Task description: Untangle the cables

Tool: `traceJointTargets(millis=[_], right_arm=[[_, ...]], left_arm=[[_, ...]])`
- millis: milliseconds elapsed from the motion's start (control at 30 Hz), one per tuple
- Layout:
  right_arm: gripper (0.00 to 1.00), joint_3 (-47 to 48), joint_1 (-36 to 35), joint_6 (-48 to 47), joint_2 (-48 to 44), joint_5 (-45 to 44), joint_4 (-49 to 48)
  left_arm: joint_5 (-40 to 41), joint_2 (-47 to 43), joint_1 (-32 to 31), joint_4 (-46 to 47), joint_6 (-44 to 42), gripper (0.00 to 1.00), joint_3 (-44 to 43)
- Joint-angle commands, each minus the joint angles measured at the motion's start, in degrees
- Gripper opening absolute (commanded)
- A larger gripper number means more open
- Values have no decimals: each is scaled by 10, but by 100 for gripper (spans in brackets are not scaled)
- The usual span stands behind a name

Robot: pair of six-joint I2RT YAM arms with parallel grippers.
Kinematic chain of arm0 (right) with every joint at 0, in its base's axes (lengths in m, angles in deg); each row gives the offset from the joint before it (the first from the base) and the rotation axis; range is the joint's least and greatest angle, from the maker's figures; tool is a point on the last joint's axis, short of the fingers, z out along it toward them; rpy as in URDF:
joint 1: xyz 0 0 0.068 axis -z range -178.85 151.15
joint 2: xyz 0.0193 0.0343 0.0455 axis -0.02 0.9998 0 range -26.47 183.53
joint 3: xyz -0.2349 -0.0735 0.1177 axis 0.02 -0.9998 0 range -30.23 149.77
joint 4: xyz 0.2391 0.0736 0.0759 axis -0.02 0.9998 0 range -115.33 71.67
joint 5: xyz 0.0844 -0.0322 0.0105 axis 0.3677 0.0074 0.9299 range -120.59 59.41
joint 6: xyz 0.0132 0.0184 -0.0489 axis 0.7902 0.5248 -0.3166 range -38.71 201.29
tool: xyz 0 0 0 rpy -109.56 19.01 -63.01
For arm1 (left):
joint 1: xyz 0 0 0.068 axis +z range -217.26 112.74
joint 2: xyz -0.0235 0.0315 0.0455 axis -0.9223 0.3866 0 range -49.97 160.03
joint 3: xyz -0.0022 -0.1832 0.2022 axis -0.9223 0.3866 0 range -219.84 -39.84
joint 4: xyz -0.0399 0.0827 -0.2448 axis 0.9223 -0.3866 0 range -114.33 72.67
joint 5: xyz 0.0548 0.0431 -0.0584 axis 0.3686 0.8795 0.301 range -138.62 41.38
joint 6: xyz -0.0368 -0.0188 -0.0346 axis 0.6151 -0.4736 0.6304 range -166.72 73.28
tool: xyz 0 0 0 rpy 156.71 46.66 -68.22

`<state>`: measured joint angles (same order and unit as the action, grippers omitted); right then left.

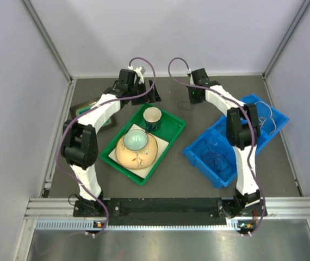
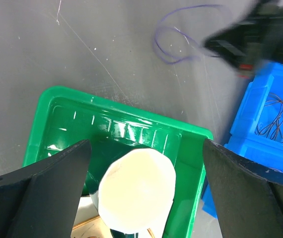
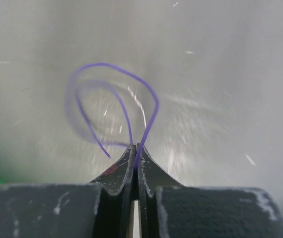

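A thin purple cable point(image 3: 151, 99) curls in a loose loop over the dark table, and my right gripper point(image 3: 135, 148) is shut on it where the loop's ends meet. The left wrist view has the same purple cable point(image 2: 169, 37) held above the table with the blurred right gripper point(image 2: 241, 42) at its right end. More thin dark cables point(image 2: 275, 116) lie inside a blue bin point(image 2: 260, 144). My left gripper point(image 2: 144, 148) hangs open above a cream-lined cup point(image 2: 136, 188), holding nothing. From above, the right gripper point(image 1: 190, 98) and the left gripper point(image 1: 144, 93) sit near the table's far side.
A green tray point(image 1: 111, 157) in the middle holds a cup point(image 1: 152, 117), a pale bowl point(image 1: 136, 140) and a tan dish point(image 1: 138, 157). Two blue bins point(image 1: 196, 155) with thin wires stand at the right. Grey walls enclose the table on three sides.
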<state>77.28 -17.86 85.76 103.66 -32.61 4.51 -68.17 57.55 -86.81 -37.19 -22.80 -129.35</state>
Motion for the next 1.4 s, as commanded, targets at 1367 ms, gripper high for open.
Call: traceJointTargets(millis=[1367], right_arm=[[16, -601, -6, 175, -802, 44, 65]], left_arm=[[-15, -120, -1, 15, 48, 99, 74]])
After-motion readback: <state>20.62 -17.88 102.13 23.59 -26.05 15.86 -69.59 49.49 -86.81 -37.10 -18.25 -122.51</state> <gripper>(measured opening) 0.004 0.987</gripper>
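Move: The right hand already pinches the purple cable just above the table; the blue bin's near compartment, its goal, lies about 29 cm back, 7 cm to the right and 3 cm lower. The middle compartment is some 17 cm back and 16 cm right, the mug about 9 cm back and 20 cm left. From the left hand, the near compartment is about 22 cm back, 25 cm right and 15 cm down. Right hand carries the pinched purple cable up some 45 cm and back 30, then down over the near compartment. ##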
